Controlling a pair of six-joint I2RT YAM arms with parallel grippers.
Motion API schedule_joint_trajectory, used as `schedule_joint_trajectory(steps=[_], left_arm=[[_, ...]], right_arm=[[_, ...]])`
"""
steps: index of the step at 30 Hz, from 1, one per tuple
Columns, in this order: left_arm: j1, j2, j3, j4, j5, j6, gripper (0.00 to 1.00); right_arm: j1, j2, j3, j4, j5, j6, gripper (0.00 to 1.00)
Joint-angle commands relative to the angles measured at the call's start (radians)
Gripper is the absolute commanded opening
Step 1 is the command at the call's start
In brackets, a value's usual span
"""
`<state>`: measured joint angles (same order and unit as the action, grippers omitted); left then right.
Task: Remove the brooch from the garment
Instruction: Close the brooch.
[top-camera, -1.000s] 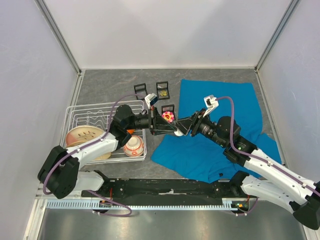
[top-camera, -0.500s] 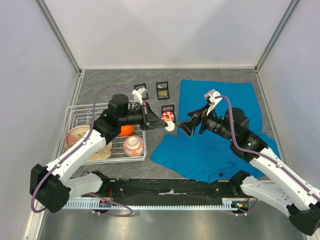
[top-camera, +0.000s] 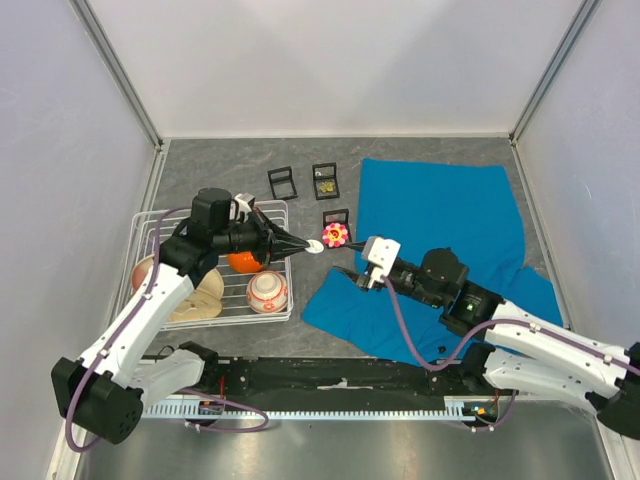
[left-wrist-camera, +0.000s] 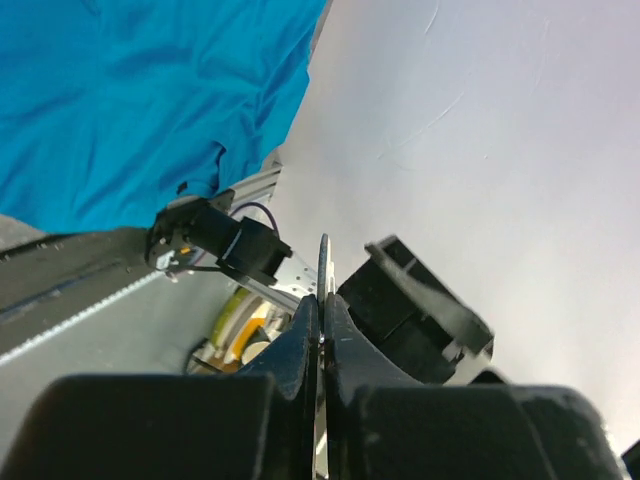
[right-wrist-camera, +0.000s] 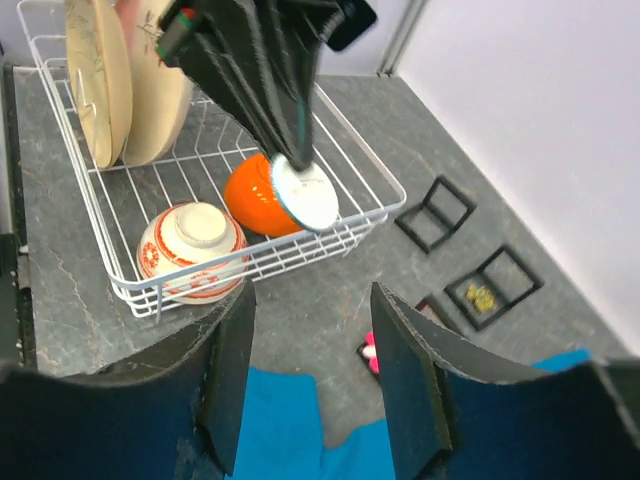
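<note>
The garment (top-camera: 450, 230) is a teal-blue T-shirt spread on the right of the grey table, also seen in the left wrist view (left-wrist-camera: 130, 100). The brooch (top-camera: 314, 247), a thin white round disc, is off the cloth and above the bare table. My left gripper (top-camera: 303, 245) is shut on it. In the left wrist view the brooch (left-wrist-camera: 323, 285) stands edge-on between the closed fingers. The right wrist view shows the brooch (right-wrist-camera: 306, 195) at the rack's corner. My right gripper (top-camera: 350, 272) hovers open and empty over the garment's left edge (right-wrist-camera: 285, 420).
A white wire rack (top-camera: 145, 215) at the left holds plates (top-camera: 165, 278), an orange bowl (top-camera: 243, 262) and a red-patterned bowl (top-camera: 268, 290). Three small black trays sit behind: one (top-camera: 281, 181) empty, one (top-camera: 325, 180) with a gold item, one with a pink flower piece (top-camera: 335, 234).
My left arm has drawn back to the left with the white brooch in its grip. My right gripper has stayed open at the garment's left edge.
</note>
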<state>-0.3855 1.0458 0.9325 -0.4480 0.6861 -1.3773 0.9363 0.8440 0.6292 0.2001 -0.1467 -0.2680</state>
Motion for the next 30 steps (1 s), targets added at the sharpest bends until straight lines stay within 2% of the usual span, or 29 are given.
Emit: schedule_joint_trajectory(steps=[1, 4, 13, 20, 25, 27, 28, 30], left_arm=[[0.007, -0.035, 0.051, -0.106, 0.035, -0.167, 0.02], [0.008, -0.043, 0.055, -0.106, 0.036, -0.192, 0.02], [0.008, -0.078, 0.058, -0.136, 0.021, -0.224, 0.02], [0.008, -0.079, 0.071, -0.158, 0.015, -0.23, 0.02], [0.008, -0.081, 0.068, -0.162, 0.009, -0.246, 0.02], [0.008, -0.079, 0.071, -0.159, 0.007, -0.246, 0.02], [0.008, -0.078, 0.074, -0.156, 0.006, -0.243, 0.02], [0.007, -0.075, 0.075, -0.14, -0.008, -0.226, 0.02]], right_arm=[[0.081, 0.078, 0.136, 0.037, 0.081, -0.247, 0.56], [0.139, 0.132, 0.158, 0.039, 0.125, -0.315, 0.54], [0.157, 0.216, 0.193, 0.033, 0.128, -0.364, 0.4], [0.171, 0.25, 0.207, 0.065, 0.142, -0.346, 0.22], [0.179, 0.26, 0.211, 0.093, 0.142, -0.336, 0.2], [0.183, 0.268, 0.216, 0.093, 0.142, -0.329, 0.11], [0.182, 0.27, 0.217, 0.096, 0.142, -0.323, 0.02], [0.18, 0.283, 0.231, 0.099, 0.142, -0.268, 0.0]])
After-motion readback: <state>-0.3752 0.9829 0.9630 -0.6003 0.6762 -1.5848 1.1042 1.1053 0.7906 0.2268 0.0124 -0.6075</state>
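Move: The round white brooch sits in the left gripper's shut fingertips, about 1 cm to that hand's right and 1 cm below its hand point. From the half-open right gripper, the brooch lies about 6 cm to the left, 2 cm ahead and about 1 cm lower. The flower brooch in its black box lies roughly 13 cm ahead of the right hand, 2 cm left and 24 cm below. The patterned bowl is some 16 cm left, level with it, 21 cm below. Bring the right gripper about 6 cm left to the round brooch, arcing up a couple of centimetres and back down as it rolls some 20 degrees about the line of its fingers, and shut its fingers to pinch the brooch's near edge. Keep the left grip on it while easing that hand slightly back and up and turning it about 15 degrees. ##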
